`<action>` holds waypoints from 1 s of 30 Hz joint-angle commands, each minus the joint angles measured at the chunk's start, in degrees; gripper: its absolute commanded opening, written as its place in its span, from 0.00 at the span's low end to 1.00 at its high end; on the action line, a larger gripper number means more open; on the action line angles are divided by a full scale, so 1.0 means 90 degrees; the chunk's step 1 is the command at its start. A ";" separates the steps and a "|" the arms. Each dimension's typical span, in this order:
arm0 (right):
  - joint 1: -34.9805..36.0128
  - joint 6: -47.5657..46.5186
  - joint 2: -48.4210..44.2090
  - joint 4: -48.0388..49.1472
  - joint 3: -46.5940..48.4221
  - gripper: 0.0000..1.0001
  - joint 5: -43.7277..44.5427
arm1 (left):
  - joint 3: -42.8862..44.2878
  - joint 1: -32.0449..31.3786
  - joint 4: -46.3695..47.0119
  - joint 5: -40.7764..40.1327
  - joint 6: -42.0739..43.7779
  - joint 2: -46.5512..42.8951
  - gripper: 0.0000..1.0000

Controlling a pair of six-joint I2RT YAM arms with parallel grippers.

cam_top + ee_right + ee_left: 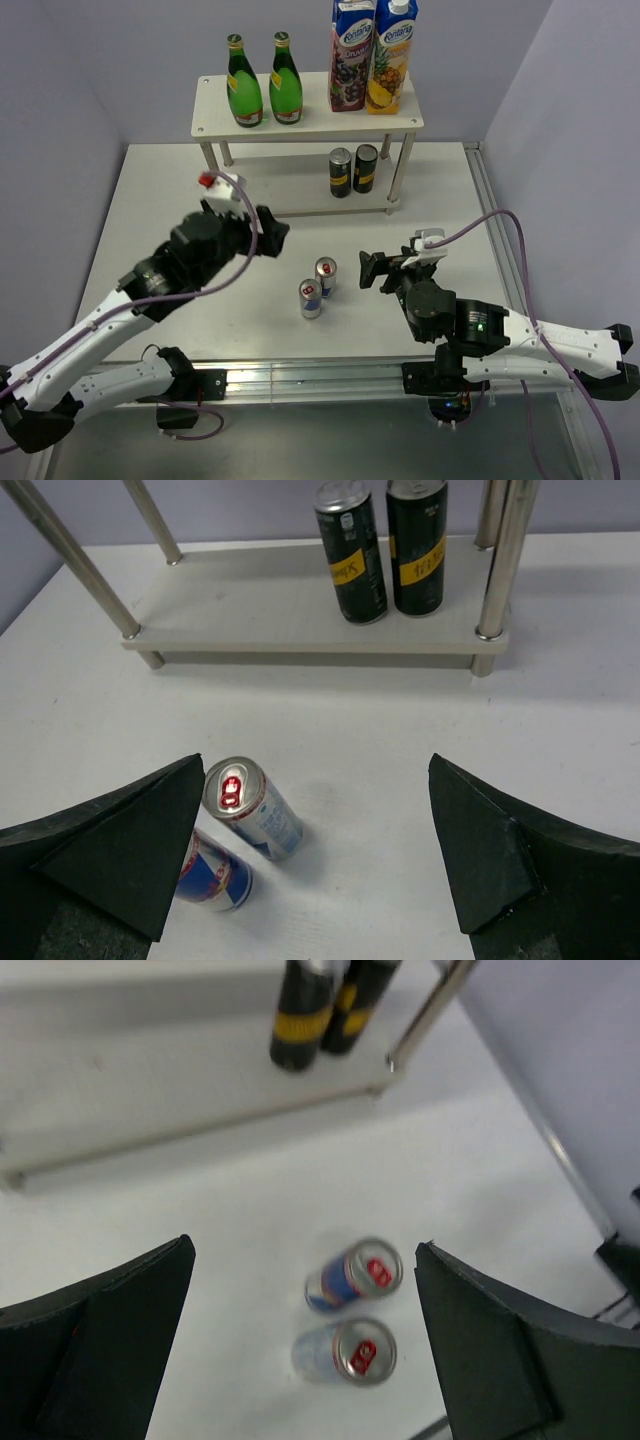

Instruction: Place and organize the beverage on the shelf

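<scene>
The shelf (310,118) stands at the back of the table. Two green bottles (245,88) (286,86) stand on its top board. Two dark cans (340,172) (365,168) stand on its lower board (250,620). Two blue-silver cans (325,277) (310,298) stand upright and close together on the table in front of the shelf. My left gripper (275,235) is open and empty, above and left of them; both cans show between its jaws in the left wrist view (352,1276) (345,1352). My right gripper (368,270) is open and empty just right of the cans (250,808) (215,872).
Two tall juice cartons (352,55) (392,55) stand on the right half of the top board. Thin metal legs (505,560) rise at the shelf corners. Walls close in the table on the left, back and right.
</scene>
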 commanded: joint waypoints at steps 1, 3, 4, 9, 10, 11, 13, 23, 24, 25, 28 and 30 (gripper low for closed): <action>0.0036 0.0269 0.0070 0.0197 -0.0077 1.00 -0.0383 | -0.1340 -0.0915 0.0674 -0.0640 -0.0948 -0.0285 0.99; 0.0036 0.0415 0.0118 0.0246 -0.0184 1.00 -0.0492 | -0.2151 -0.1386 0.0919 -0.0991 -0.1194 -0.0404 1.00; 0.0036 0.0464 0.0177 0.0285 -0.0214 1.00 -0.0531 | -0.2379 -0.1852 0.1095 -0.1109 -0.1340 -0.0443 0.99; 0.0036 0.0864 0.0323 0.0217 -0.0311 1.00 -0.0707 | -0.3297 -0.2950 0.1935 -0.1657 -0.1810 -0.0073 0.99; 0.0036 0.0923 0.0324 0.0130 -0.0321 1.00 -0.0697 | -0.3386 -0.3222 0.2120 -0.1715 -0.1878 0.0131 0.99; 0.0036 0.0972 0.0314 0.0090 -0.0341 1.00 -0.0678 | -0.3445 -0.3340 0.2267 -0.1735 -0.1927 0.0239 0.99; 0.0036 0.1138 0.0246 -0.0017 -0.0370 1.00 -0.0668 | -0.3465 -0.3556 0.2395 -0.1784 -0.2044 0.0638 0.99; 0.0026 0.1402 -0.0009 -0.0008 -0.0721 1.00 -0.0716 | -0.3016 -0.3576 0.3049 -0.2701 -0.1791 0.2075 0.99; 0.0026 0.1431 0.0021 0.0011 -0.0741 1.00 -0.0746 | -0.2997 -0.3537 0.3127 -0.2789 -0.1771 0.2173 0.99; 0.0017 0.1461 0.0108 0.0040 -0.0770 1.00 -0.0765 | -0.2997 -0.3440 0.3234 -0.2858 -0.1733 0.2348 0.99; 0.0026 0.1471 0.0294 0.0089 -0.0829 1.00 -0.0834 | -0.3084 -0.3294 0.3800 -0.2975 -0.1586 0.2612 0.91; 0.0026 0.1441 0.0353 0.0294 -0.0975 1.00 -0.1028 | -0.3162 -0.3205 0.4201 -0.2947 -0.1508 0.2720 0.63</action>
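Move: The nearer red-tabbed can stands about 7 cm back from my open left hand, 10 cm to its right and some 26 cm below. The second such can is about 6 cm farther out and 4 cm to the right of it. Of the two dark cans on the lower shelf, the left one is roughly 25 cm ahead of my left hand, 18 cm right and 20 cm below. From my right hand, the nearer red-tabbed can lies level ahead, about 17 cm left and 20 cm below. I swing my left hand down about 24 cm in a fast drop, pulling back past the nearer red-tabbed can and going right, the fingers tipping down some 10 degrees. Then I ease forward about 4 cm onto that can, still wide open, and start closing around it from both sides. My open right hand sinks about 6 cm and shifts slightly left. ##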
